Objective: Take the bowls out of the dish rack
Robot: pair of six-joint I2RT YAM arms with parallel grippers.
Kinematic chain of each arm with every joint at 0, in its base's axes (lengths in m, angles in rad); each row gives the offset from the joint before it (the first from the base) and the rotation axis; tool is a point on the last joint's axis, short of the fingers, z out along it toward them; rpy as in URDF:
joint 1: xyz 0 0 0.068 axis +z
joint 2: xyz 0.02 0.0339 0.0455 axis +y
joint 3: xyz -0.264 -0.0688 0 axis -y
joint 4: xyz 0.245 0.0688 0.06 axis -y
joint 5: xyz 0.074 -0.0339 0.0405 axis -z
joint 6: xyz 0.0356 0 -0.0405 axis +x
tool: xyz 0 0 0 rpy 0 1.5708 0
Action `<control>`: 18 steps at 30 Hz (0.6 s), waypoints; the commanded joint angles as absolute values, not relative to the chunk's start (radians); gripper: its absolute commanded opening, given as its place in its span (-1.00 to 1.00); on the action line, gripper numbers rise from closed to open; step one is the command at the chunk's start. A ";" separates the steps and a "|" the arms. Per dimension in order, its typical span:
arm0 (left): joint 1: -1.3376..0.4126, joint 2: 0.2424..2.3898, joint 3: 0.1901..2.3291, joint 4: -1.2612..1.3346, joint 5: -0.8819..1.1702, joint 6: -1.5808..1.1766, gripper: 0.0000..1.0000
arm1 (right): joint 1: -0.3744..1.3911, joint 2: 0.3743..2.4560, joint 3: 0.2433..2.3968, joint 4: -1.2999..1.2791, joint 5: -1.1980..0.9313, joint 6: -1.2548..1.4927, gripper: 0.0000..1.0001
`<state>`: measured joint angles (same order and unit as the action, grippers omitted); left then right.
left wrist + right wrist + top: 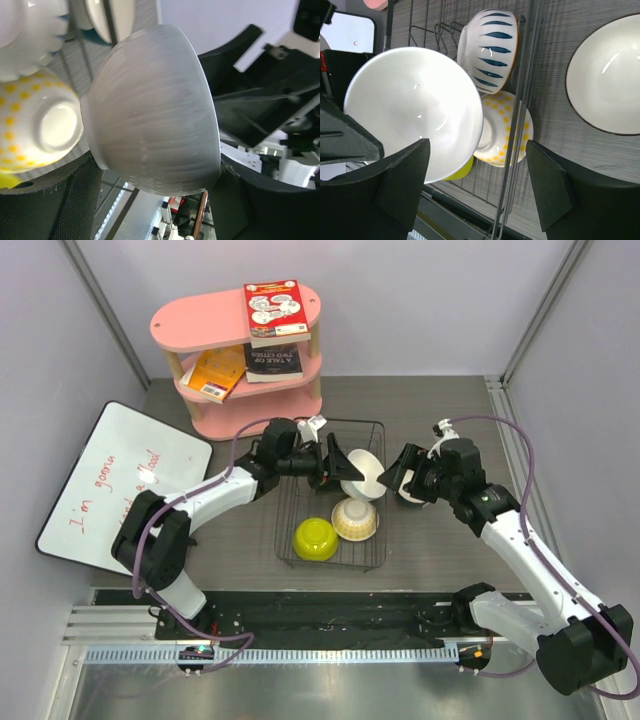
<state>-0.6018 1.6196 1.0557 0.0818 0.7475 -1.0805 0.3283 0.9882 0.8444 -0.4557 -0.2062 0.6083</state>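
Note:
The black wire dish rack [373, 427] stands mid-table. My left gripper [347, 468] is shut on a white ribbed bowl [155, 110], held tilted on its side above the rack, foot against one finger and rim against the other. Facing it from the right, my right gripper [477, 190] stands open, one finger [395, 190] just in front of that bowl's rim [415, 105]. In the rack lie a teal-striped bowl [490, 50], a cream bowl with yellow dots [355, 520] upside down, and a yellow-green bowl [315, 538]. Another white bowl [610, 75] sits on the table right of the rack.
A pink shelf [200, 320] with books stands at the back left. A whiteboard [120, 480] lies at the left edge. Grey walls close in both sides, and the rail carrying the arm bases runs along the near edge.

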 commanded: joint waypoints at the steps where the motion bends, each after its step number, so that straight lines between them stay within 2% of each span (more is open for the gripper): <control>1: -0.600 1.611 1.080 0.340 0.850 -1.192 -1.00 | 0.368 0.994 0.819 -0.350 -0.176 0.667 0.65; 9: -0.600 1.600 1.063 0.420 0.880 -1.249 -1.00 | 0.428 1.051 0.810 -0.305 -0.134 0.698 0.55; 11: -0.600 1.597 1.055 0.425 0.887 -1.252 -1.00 | 0.437 1.055 0.810 -0.291 -0.123 0.707 0.43; 12: -0.600 1.594 1.052 0.423 0.888 -1.247 -1.00 | 0.443 1.061 0.813 -0.293 -0.117 0.706 0.11; 14: -0.601 1.591 1.046 0.417 0.890 -1.239 -1.00 | 0.446 1.089 0.833 -0.316 -0.107 0.706 -0.22; 15: -0.601 1.588 1.040 0.410 0.890 -1.232 -1.00 | 0.451 1.098 0.838 -0.322 -0.106 0.704 -0.61; 18: -0.600 1.585 1.020 0.405 0.896 -1.217 -1.00 | 0.456 1.114 0.842 -0.328 -0.107 0.706 -0.88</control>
<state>-0.6079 1.6230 1.0233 0.3046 0.8528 -1.1912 0.4381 1.0935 0.8219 -0.3275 -0.1158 0.7368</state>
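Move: The white bowl already in the left hand's grip has its middle about 8 cm left of the right hand, level with it fore and aft and some 4 cm lower. From the left hand, the waiting right gripper is roughly 13 cm to the right, neither ahead nor back, and about 4 cm higher. From the right hand, the striped bowl is 8 cm left, 3 ahead and 12 down; the yellow-dotted bowl 9 left, 8 back and 12 down; the dark-rimmed bowl 8 right, 1 ahead and 14 down. The right fingers close on the near-side rim of the held bowl, one each side of its wall, after the hand slides about 3 cm left and 2 cm down, easing slightly forward at the end. The left hand keeps its grip and raises the bowl about 3 cm, its fingertips tilting up some 10 degrees as it shifts about 1 cm right towards the right gripper. ##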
